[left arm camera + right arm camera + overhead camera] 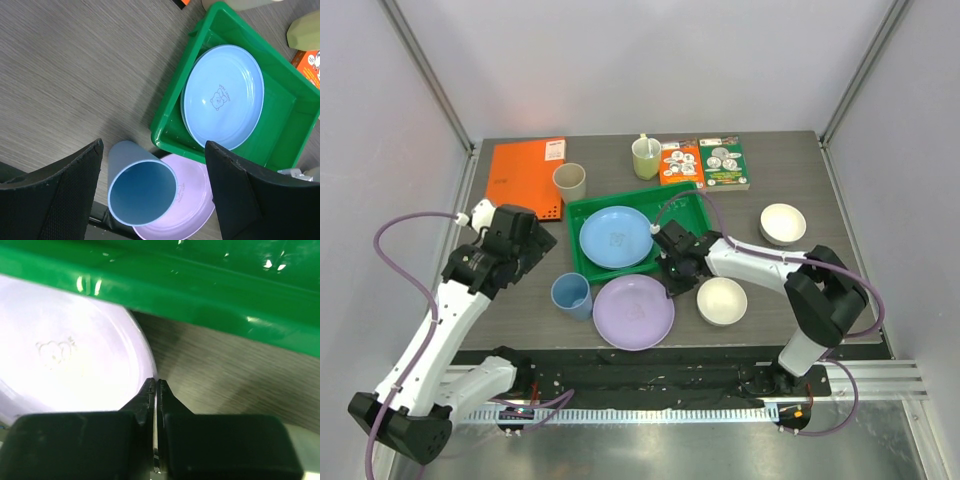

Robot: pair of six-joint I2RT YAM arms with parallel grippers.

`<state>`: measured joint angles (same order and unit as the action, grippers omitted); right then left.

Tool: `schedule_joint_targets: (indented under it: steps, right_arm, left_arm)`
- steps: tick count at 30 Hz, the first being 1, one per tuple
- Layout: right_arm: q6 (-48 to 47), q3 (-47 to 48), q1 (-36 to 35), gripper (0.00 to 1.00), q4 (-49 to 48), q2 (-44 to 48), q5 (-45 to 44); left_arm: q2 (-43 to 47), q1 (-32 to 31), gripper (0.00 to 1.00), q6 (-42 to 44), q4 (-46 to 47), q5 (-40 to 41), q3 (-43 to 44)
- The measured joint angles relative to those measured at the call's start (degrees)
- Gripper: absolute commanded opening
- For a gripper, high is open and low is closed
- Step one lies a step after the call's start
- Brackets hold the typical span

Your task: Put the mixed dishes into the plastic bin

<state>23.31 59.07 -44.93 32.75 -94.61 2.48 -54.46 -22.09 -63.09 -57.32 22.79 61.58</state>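
The green plastic bin sits mid-table with a light blue plate inside. A lilac plate lies just in front of it, and my right gripper is shut on its right rim. In the right wrist view the gripper pinches the edge of the lilac plate below the bin wall. A blue cup stands left of that plate. My left gripper hangs open above the blue cup, holding nothing. A beige cup stands behind the bin. Cream bowls sit right.
An orange folder lies at the back left. A pale green mug with a spoon and two printed booklets stand behind the bin. White walls enclose the table on three sides.
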Motion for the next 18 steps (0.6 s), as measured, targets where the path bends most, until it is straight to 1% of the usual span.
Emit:
schedule_joint_targets:
  steps: [4, 10, 18]
  right_arm:
    - [0.8, 0.0, -1.6, 0.01, 0.7, 2.0, -0.2]
    - [2.4, 0.0, -3.2, 0.01, 4.0, 10.5, -0.9]
    - [4.2, 0.3, -3.7, 0.01, 11.5, 19.5, -0.9]
  left_arm:
    - [0.6, 0.0, 0.82, -0.6, -0.1, 1.2, -0.2]
    - [1.9, 0.0, 0.82, -1.2, -0.2, 2.7, -0.8]
    - [1.9, 0.0, 0.82, -1.4, -0.3, 2.8, -1.4]
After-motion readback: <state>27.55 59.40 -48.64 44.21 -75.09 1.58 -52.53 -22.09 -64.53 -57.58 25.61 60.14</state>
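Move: The right hand, shut on the right rim of the purple plate, has the green bin's middle about 14 cm ahead and 5 cm to its left, roughly level in height. The plate's middle is some 8 cm left and 4 cm back. The white bowl stands about 11 cm to the hand's right, 1 cm back; the blue cup some 20 cm left, level with it. From the left hand, the bin is about 12 cm ahead, 19 cm right and 19 cm below. Upward, slow at first and then steadily, the right hand lifts the purple plate by about 9 cm while drawing back some 4 cm towards the base, away from the bin's near side. The shut fingers keep their pinch on the plate's right rim, and the wrist tilts a little, its left side rising by roughly 5 degrees. ##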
